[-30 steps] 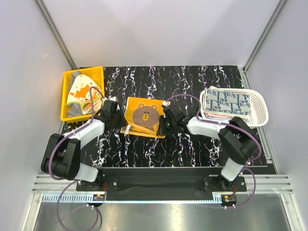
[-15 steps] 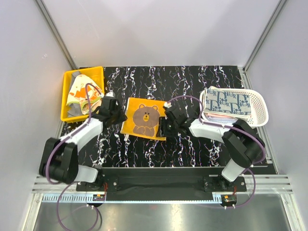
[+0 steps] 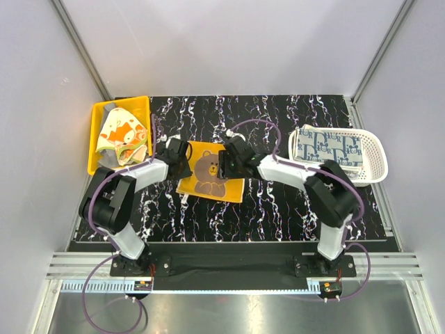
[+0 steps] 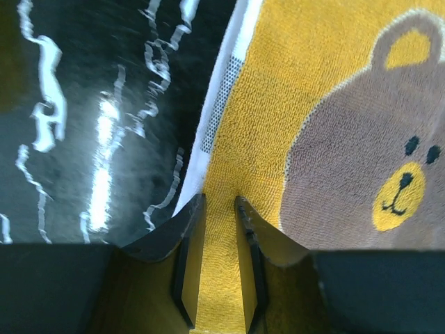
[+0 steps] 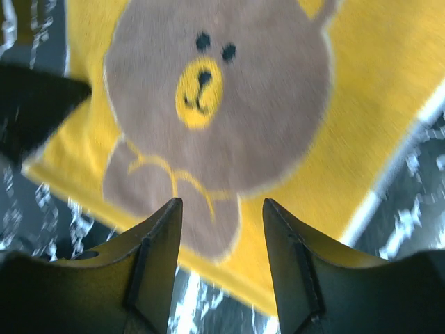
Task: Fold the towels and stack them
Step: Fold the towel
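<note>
An orange-yellow towel with a brown bear [image 3: 208, 177] lies flat on the black marbled table. My left gripper [image 3: 182, 158] sits low at its far left edge. In the left wrist view its jaws [image 4: 219, 198] stand narrowly open, with towel [image 4: 313, 104] showing through the gap and a white hem beside the left finger. My right gripper [image 3: 226, 163] hovers over the towel's far right part. It is open and empty [image 5: 221, 202], with the bear [image 5: 222, 90] ahead of its fingertips. A blue-white patterned towel [image 3: 327, 147] lies folded in the basket. Another towel [image 3: 122, 132] lies crumpled in the bin.
The white slotted basket [image 3: 375, 167] stands at the right of the table and the yellow bin [image 3: 96, 167] at the left. A dark shape at the left edge of the right wrist view [image 5: 35, 104] looks like the other gripper. White walls enclose the table.
The towel's raised near flap has settled and it now lies flat. Both grippers have moved toward the towel's far edge. The right jaws have widened.
</note>
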You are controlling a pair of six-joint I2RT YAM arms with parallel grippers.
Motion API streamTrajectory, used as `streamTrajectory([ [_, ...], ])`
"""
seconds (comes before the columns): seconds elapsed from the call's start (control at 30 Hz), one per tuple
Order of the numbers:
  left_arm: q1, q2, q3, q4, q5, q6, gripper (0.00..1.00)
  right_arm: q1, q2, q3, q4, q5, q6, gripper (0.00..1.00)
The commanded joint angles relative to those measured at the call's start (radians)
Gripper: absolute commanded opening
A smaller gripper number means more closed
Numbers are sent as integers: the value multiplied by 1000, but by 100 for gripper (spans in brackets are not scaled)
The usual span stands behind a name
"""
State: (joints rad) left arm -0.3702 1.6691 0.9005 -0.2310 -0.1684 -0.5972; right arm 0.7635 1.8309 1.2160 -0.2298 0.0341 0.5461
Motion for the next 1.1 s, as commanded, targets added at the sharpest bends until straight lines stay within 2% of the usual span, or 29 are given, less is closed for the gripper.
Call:
streamTrajectory([
  [0.0,-47,-5,-61,19,-56,-35,28,-6,91,80,-29,62,-34,56],
  [0.2,-96,-57,-162,48,-23,-88,26,-12,145,56,-28,82,-20,56],
  [0.4,-165,-172,-267,36,-2,-138,25,-10,44,-119,3,87,-14,56],
  [0.53,-177,-250,-311,10,-13,-153,26,-7,-50,-202,15,33,0,55],
  [0.73,-162,-301,-158,-96,-59,-104,33,-22,-142,-150,-49,70,-28,59],
  [0.87,-95,-223,-9,-128,-51,-43,33,-114,-124,-58,-103,61,-81,61],
  [1.07,-18,10,218,-182,-25,48,32,-228,37,126,-163,53,-163,59],
])
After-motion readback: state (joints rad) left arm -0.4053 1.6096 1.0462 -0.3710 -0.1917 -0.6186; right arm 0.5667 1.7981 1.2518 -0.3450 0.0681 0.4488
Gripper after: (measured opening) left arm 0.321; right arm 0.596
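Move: My left fingertips are already down on the yellow bear towel just inside its left edge; its middle lies about 9 cm to the right and 1 cm farther out. My right hand hovers some 5 cm above the towel, whose middle is about 3 cm ahead and 3 cm to the left. From my left hand, the yellow bin is roughly 21 cm left and 12 cm ahead; from my right hand, the white basket is about 37 cm right and 6 cm ahead. With my left fingers, barely parted on the cloth, I drag the towel's left side about 8 cm back and a little right. My right hand drops some 4 cm onto the towel, half-open, and draws it back and to the right. Then both hands lift off and swing forward towards the far edge, the right one also veering farther right. ##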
